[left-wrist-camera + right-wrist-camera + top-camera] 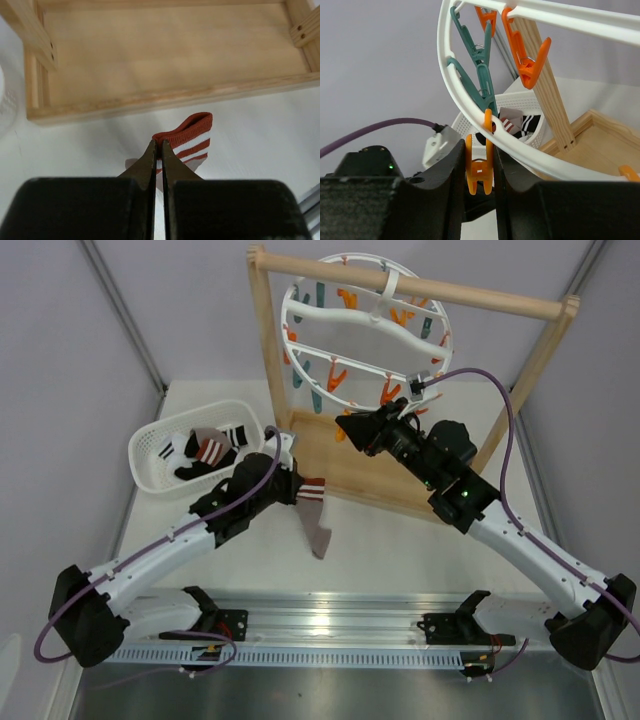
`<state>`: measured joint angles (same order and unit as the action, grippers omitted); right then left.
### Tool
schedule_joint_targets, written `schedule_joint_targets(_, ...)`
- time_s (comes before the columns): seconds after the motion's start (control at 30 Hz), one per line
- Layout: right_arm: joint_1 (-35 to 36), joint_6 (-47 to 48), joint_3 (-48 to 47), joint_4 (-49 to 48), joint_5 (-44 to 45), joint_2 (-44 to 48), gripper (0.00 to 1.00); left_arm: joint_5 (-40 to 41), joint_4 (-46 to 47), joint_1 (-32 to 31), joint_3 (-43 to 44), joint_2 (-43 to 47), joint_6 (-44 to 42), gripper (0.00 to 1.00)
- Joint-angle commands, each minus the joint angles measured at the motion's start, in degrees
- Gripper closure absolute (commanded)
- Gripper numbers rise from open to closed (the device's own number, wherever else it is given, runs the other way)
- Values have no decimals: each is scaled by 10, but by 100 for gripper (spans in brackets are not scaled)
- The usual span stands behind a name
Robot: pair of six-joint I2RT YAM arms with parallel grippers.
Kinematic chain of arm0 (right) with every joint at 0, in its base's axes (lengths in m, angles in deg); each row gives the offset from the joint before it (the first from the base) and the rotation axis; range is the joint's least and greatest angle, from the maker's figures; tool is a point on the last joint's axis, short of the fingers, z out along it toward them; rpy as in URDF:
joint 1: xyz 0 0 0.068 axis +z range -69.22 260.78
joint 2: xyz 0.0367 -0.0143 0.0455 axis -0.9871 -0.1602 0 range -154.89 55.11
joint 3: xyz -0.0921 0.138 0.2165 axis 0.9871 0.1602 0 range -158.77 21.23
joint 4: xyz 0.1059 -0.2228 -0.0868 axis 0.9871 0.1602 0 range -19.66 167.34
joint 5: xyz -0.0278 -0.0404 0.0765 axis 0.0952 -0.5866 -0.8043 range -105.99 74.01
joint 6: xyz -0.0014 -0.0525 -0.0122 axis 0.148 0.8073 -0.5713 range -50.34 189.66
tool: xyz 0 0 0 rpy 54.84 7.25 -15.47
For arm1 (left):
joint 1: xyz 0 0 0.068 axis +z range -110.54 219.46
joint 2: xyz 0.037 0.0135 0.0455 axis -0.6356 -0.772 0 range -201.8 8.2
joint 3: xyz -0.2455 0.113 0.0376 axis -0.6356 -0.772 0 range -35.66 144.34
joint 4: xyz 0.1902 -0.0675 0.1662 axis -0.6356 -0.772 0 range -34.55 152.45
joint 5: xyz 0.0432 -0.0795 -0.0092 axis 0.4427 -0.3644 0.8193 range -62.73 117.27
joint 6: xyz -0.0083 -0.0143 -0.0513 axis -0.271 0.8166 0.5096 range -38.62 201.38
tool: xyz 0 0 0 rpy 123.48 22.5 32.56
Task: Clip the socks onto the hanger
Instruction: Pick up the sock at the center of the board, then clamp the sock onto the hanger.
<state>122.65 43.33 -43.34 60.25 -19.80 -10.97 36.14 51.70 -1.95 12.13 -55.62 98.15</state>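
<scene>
My left gripper (pixel 291 486) is shut on the red-and-white striped cuff of one taupe sock (pixel 319 528), whose foot trails down to the table. In the left wrist view the cuff (pixel 189 136) sticks out past the shut gripper (pixel 157 146). The other taupe sock (pixel 208 448) lies in the basket. The white round hanger (pixel 300 302) hangs from the wooden frame. At its lower edge my right gripper (pixel 346 428) is shut on an orange clip (pixel 480 172), which hangs from the ring (pixel 451 92) between the fingers of the gripper (pixel 480 150).
A white mesh basket (pixel 152 472) at the left also holds black socks with white stripes (pixel 236 436). The wooden frame rack (pixel 266 350) with its tray base (pixel 150 60) stands behind the sock. Teal clips (pixel 481 70) and other orange clips (pixel 529 62) dangle from the ring.
</scene>
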Motion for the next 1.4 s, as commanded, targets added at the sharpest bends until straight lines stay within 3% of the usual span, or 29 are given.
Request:
schedule_joint_targets(0.0,8,14,-5,24,-61,-14,99,-32,80,-3,11,44,-116,99)
schedule_joint_targets(0.5,15,76,-32,9,-159,-38,98,-170,104,-3,135,51,-250,99)
schedule_joint_targets(0.67,16,88,-35,2,-170,-42,98,-197,122,-3,173,28,-255,99)
schedule_joint_targets(1.37,21,97,-29,1,-157,-35,98,-216,143,-2,182,26,-221,99)
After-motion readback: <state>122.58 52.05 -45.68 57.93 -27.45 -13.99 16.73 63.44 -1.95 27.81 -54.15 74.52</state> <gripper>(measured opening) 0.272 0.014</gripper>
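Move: The striped cuff of the sock is already pinched in the left hand; the orange clip it is taken to, held by the right hand on the hanger's ring, is about 20 cm above that hand, 9 cm to its right and 3 cm ahead. Of that clip, a teal clip sits roughly 5 cm left and 5 cm farther out, another orange clip 9 cm right and 6 cm farther out. For the right hand, the cuff lies some 20 cm below, 8 cm left and 2 cm back. The sock, cuff still pinched in the shut left fingers, is carried up about 19 cm and some 5 cm right to the orange clip, the hand tipping its fingers up roughly 35 degrees and turning clockwise before it stays there. The right hand keeps the clip squeezed and draws it about 2 cm left towards the cuff. ##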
